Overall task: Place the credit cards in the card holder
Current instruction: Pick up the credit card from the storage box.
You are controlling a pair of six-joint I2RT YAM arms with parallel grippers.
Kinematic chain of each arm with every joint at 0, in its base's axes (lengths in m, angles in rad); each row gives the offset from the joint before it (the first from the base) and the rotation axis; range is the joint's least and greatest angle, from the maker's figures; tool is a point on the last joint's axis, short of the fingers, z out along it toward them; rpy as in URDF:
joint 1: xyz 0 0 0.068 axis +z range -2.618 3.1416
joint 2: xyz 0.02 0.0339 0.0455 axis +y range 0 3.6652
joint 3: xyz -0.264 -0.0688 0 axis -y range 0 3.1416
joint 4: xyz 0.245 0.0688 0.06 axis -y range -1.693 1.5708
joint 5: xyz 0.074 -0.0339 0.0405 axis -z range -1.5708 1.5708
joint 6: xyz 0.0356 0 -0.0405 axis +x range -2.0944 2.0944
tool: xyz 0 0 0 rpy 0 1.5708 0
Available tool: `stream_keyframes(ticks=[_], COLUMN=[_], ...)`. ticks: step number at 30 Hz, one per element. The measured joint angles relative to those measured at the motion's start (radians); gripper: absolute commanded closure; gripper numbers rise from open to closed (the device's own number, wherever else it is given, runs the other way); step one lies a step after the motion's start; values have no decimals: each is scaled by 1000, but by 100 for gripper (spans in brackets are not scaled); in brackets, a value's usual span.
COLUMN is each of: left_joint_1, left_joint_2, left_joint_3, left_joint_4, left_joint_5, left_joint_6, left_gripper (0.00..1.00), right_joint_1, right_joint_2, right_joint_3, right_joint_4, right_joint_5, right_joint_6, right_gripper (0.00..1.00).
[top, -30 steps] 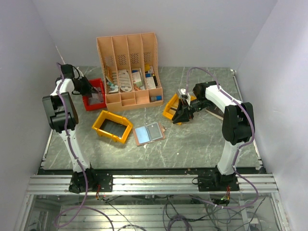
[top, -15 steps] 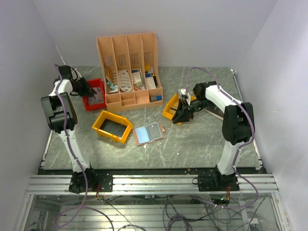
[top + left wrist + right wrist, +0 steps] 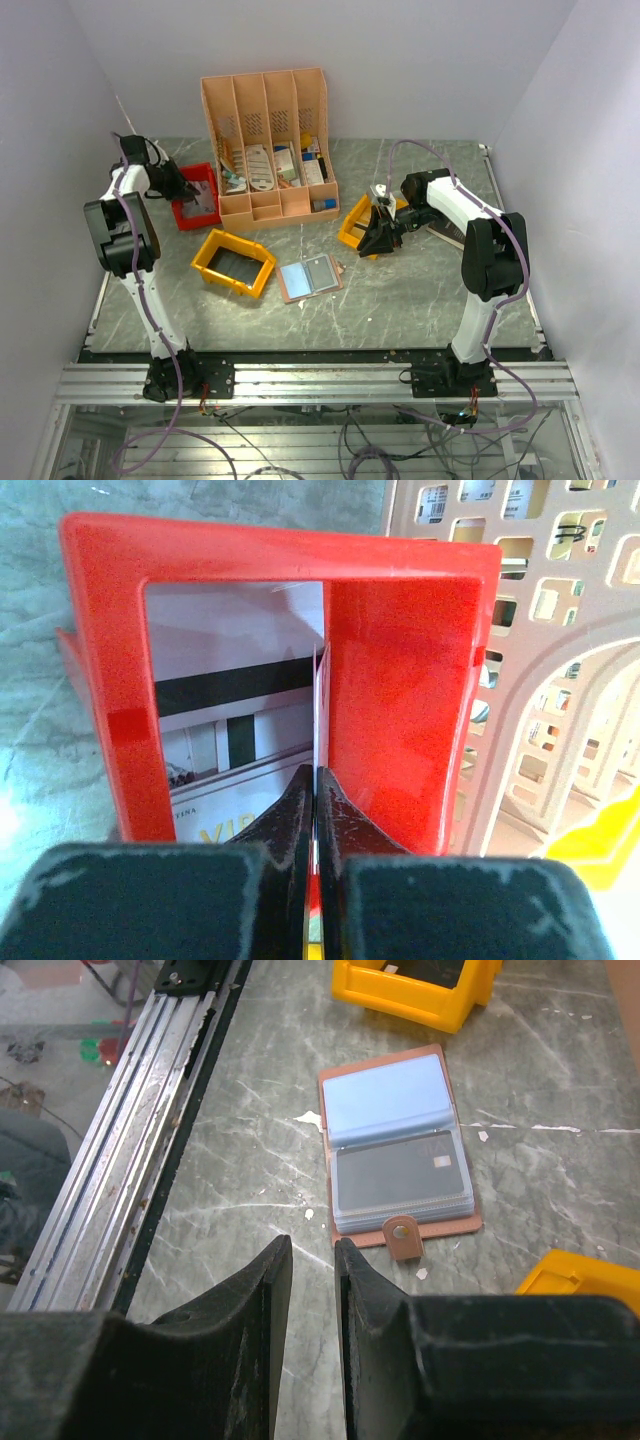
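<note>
The card holder (image 3: pixel 310 275) lies open on the marble table, tan with pale blue clear pockets; the right wrist view shows it (image 3: pixel 400 1160) just ahead of my right gripper (image 3: pixel 312 1242). That gripper (image 3: pixel 378 240) hovers to the holder's right, open by a narrow gap with nothing in it. My left gripper (image 3: pixel 190 190) reaches into the red bin (image 3: pixel 183 215) at the back left. It is shut (image 3: pixel 316 770) on a thin white credit card (image 3: pixel 319 700) seen edge-on, standing upright. Another printed card (image 3: pixel 230 730) lies on the bin floor (image 3: pixel 280 545).
A peach slotted organiser (image 3: pixel 268 150) stands right of the red bin, close beside my left gripper (image 3: pixel 540 680). One yellow bin (image 3: pixel 233 262) sits left of the card holder; another (image 3: pixel 358 222) lies behind my right gripper. The table's front rail (image 3: pixel 130 1130) runs near the right gripper.
My left gripper's jaws have closed onto the upright card in the red bin, and the left arm has shifted slightly. The right arm and card holder have not moved.
</note>
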Motion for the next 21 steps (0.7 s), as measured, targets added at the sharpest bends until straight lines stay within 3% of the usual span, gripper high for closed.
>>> stream_keyframes(ticks=[11, 21], left_joint_1=[2, 2], left_joint_2=[-179, -188], left_joint_3=[-56, -84], left_joint_4=[11, 28], left_joint_5=[-148, -155], left_joint_6=[55, 99], left_gripper=[93, 93], right_joint_1=[0, 0], right_joint_2=[0, 0], right_joint_3=[0, 0], right_joint_4=[0, 0], right_joint_5=[0, 0], right_joint_6=[0, 0], right_gripper=[75, 75])
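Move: The left gripper already pinches an upright credit card inside the red storage box, whose middle is roughly 1 cm back, 2 cm right and 3 cm below the hand. From that hand the card holder lies about 30 cm back, 36 cm right and 6 cm lower; the yellow box some 24 cm back, 15 cm right and 4 cm lower. From the right hand the card holder is about 5 cm back, 14 cm left and 14 cm below. Lift the left gripper about 6 cm, drawing the pinched credit card up from the other cards in the red storage box and drifting some 2 to 3 cm left. Roll the wrist a little over 10 degrees so its left side rises, with the fingertips tipping slightly up; keep the fingers shut, then ease back down about 1 cm. ##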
